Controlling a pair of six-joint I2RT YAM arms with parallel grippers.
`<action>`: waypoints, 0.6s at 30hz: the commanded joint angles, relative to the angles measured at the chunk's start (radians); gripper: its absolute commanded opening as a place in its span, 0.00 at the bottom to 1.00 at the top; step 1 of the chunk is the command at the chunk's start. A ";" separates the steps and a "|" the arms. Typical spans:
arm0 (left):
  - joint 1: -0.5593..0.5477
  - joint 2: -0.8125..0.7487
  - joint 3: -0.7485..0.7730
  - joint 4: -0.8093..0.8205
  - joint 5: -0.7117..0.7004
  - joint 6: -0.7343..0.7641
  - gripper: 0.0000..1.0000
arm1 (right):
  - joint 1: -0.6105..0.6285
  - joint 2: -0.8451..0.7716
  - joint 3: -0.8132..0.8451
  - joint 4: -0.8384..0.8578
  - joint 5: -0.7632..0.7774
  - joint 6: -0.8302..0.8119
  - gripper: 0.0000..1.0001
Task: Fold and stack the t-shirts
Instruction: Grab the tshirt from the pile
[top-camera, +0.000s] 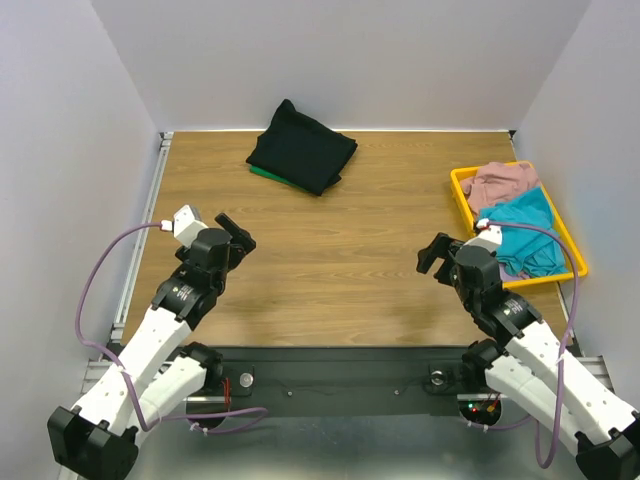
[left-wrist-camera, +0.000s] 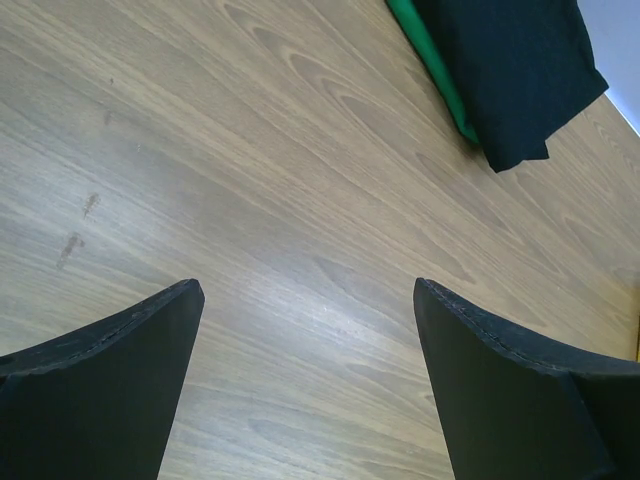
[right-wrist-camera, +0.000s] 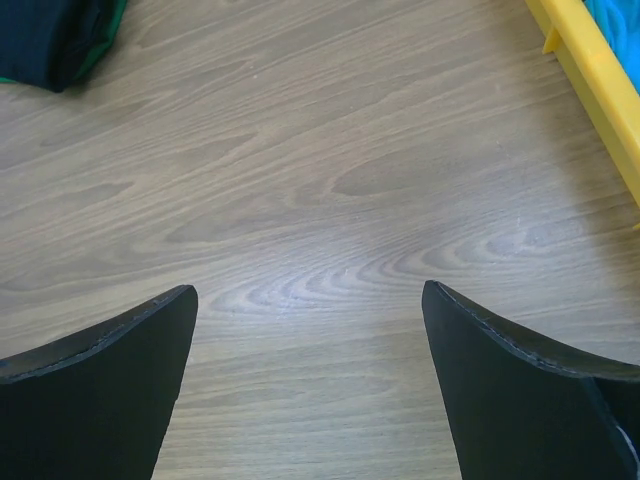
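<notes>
A folded black t-shirt (top-camera: 303, 147) lies on a folded green t-shirt (top-camera: 262, 172) at the back middle of the table; the green one shows only as a thin edge. The pair also shows in the left wrist view, black (left-wrist-camera: 515, 70) over green (left-wrist-camera: 432, 62), and in the right wrist view's top left corner (right-wrist-camera: 45, 35). A dusty pink t-shirt (top-camera: 500, 182) and a teal t-shirt (top-camera: 527, 233) lie crumpled in the yellow tray (top-camera: 458, 187). My left gripper (top-camera: 236, 232) is open and empty over bare wood. My right gripper (top-camera: 433, 252) is open and empty, just left of the tray.
The tray's yellow rim (right-wrist-camera: 590, 85) runs along the right wrist view's upper right, with teal fabric behind it. White walls close the table at the back and both sides. Bare wood (top-camera: 340, 260) lies between the two grippers.
</notes>
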 joint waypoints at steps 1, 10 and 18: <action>-0.004 -0.025 -0.009 0.008 -0.028 -0.015 0.99 | 0.007 0.003 0.040 0.037 0.033 0.050 1.00; -0.004 -0.021 -0.036 0.029 -0.014 -0.015 0.98 | -0.016 0.254 0.222 0.025 0.260 0.115 1.00; -0.004 -0.002 -0.036 0.044 0.023 0.000 0.99 | -0.404 0.622 0.521 0.010 0.023 0.046 1.00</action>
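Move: Low over the right part of the table, the right hand hangs open, with the blue t-shirt about 19 cm to its right, 6 cm ahead and some 10 cm below. The yellow bin holding it is centred about 18 cm right and 8 cm ahead, and the pink t-shirt lies in there 14 cm right and 16 cm ahead. From the left hand the blue t-shirt is roughly 67 cm right and 5 cm ahead. Gathering speed from near rest, the right hand swings forward about 10 cm towards the yellow bin, rising some 5 cm before levelling off and bending off to the right by about 6 cm, mostly at the end. The wrist turns clockwise roughly 25 degrees towards the bin; the fingers stay wide open and touch nothing yet. ##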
